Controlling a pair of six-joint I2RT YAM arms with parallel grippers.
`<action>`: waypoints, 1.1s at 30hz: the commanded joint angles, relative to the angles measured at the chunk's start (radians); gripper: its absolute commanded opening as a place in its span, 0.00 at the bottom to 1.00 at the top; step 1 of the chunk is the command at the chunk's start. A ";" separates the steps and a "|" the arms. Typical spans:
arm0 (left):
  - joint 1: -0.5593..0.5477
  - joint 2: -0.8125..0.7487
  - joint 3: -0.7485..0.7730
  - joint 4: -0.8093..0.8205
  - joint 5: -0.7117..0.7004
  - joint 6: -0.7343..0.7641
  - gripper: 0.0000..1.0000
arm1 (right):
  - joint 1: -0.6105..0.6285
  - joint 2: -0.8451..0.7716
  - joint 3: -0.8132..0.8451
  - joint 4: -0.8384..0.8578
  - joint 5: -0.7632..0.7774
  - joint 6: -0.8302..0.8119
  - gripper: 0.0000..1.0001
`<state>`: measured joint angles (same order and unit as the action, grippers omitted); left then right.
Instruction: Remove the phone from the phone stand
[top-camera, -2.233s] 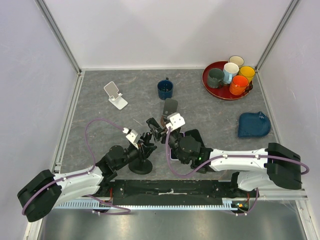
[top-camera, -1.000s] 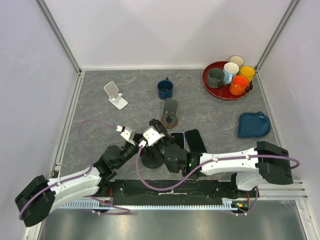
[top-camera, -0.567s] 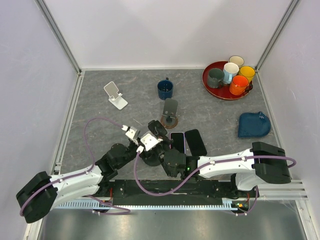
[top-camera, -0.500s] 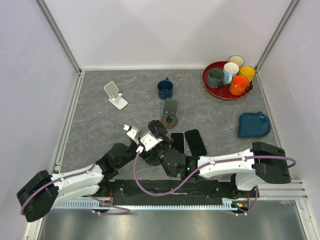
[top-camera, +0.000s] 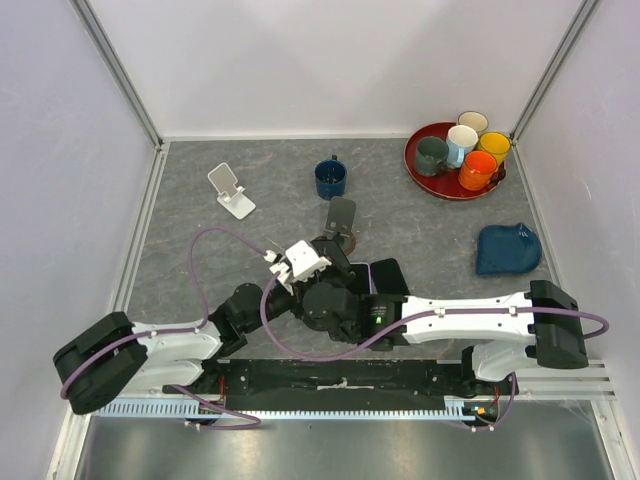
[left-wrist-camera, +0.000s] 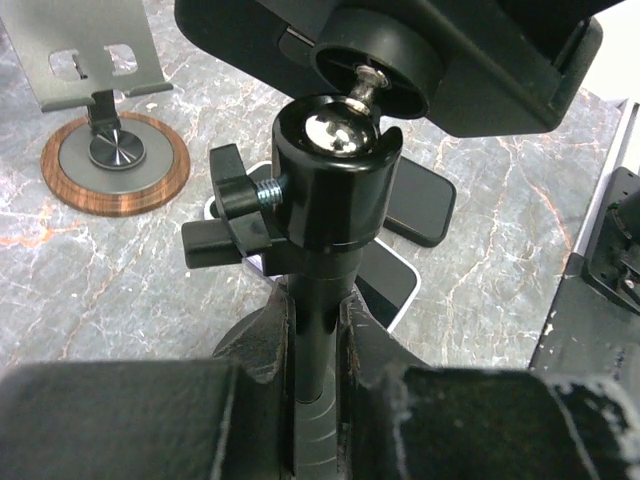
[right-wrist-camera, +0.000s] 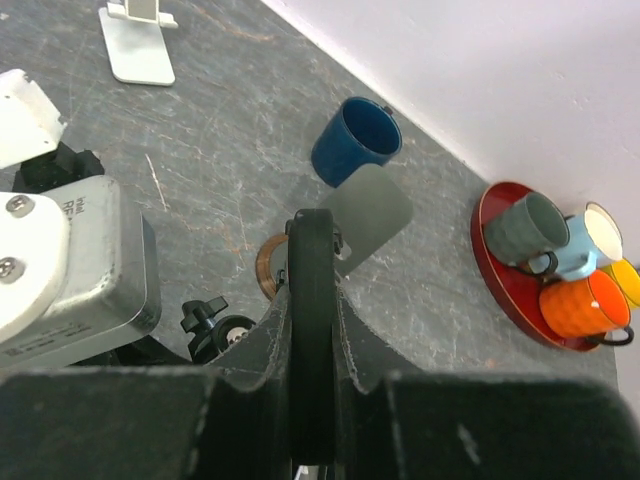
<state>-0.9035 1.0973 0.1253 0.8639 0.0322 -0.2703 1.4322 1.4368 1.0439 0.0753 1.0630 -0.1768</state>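
The black phone stand (left-wrist-camera: 318, 190) has a ball joint and a side knob; its clamp head (left-wrist-camera: 400, 50) fills the top of the left wrist view. My left gripper (left-wrist-camera: 315, 320) is shut on the stand's stem, low down. My right gripper (right-wrist-camera: 312, 310) is shut on a black phone (right-wrist-camera: 312, 270) seen edge-on, held upright just above and beside the stand's knob (right-wrist-camera: 203, 322). Whether the phone still sits in the clamp cannot be told. In the top view both grippers (top-camera: 285, 280) (top-camera: 332, 258) meet at the table's middle front, and the stand's base is hidden under the arms.
Two more phones (left-wrist-camera: 405, 200) (left-wrist-camera: 385, 285) lie flat right of the stand. A grey stand on a wooden disc (top-camera: 340, 222) is just beyond. A blue mug (top-camera: 330, 178), a white stand (top-camera: 232, 190), a red tray (top-camera: 415, 155) of mugs and a blue cloth (top-camera: 508, 250) lie farther off.
My right gripper has moved away from the table's near edge and a little right, with the phone in it, and its arm now covers the stand. The left gripper keeps its hold on the stem.
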 joint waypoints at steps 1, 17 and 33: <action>0.051 0.090 0.046 0.020 -0.354 0.104 0.02 | 0.070 -0.082 0.131 -0.026 -0.070 0.244 0.00; 0.049 0.030 -0.032 0.081 -0.492 0.167 0.08 | 0.050 -0.041 0.188 -0.072 -0.138 0.447 0.00; 0.051 -0.076 -0.069 0.003 -0.535 0.120 0.41 | -0.015 0.016 0.298 -0.180 -0.252 0.497 0.00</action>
<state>-0.9028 1.0279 0.0673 0.9165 -0.2554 -0.1143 1.3746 1.4734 1.2095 -0.2008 0.9916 0.2100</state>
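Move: Between the nearly shut left fingers stands the black post of the round-based stand, its base roughly 9 cm below. From this hand the wooden-based stand is about 17 cm ahead and 8 cm right, the purple-edged phone some 6 cm ahead and 12 cm right, both on the table. The right hand already grips the upper stand's black phone; the post at the left fingers lies roughly 8 cm left, 3 cm back and 13 cm below it. Swinging the post's lower part forward and then increasingly to the left, about 6 cm in all, the left hand turns some 15 degrees counter-clockwise and tilts up slightly, its fingers opening part-way near the end with the post still between them. The right hand keeps its pinch on the phone nearly in place, easing 1 cm right and back to the left, while its wrist rolls left side up and tips down, roughly 10 degrees each. ##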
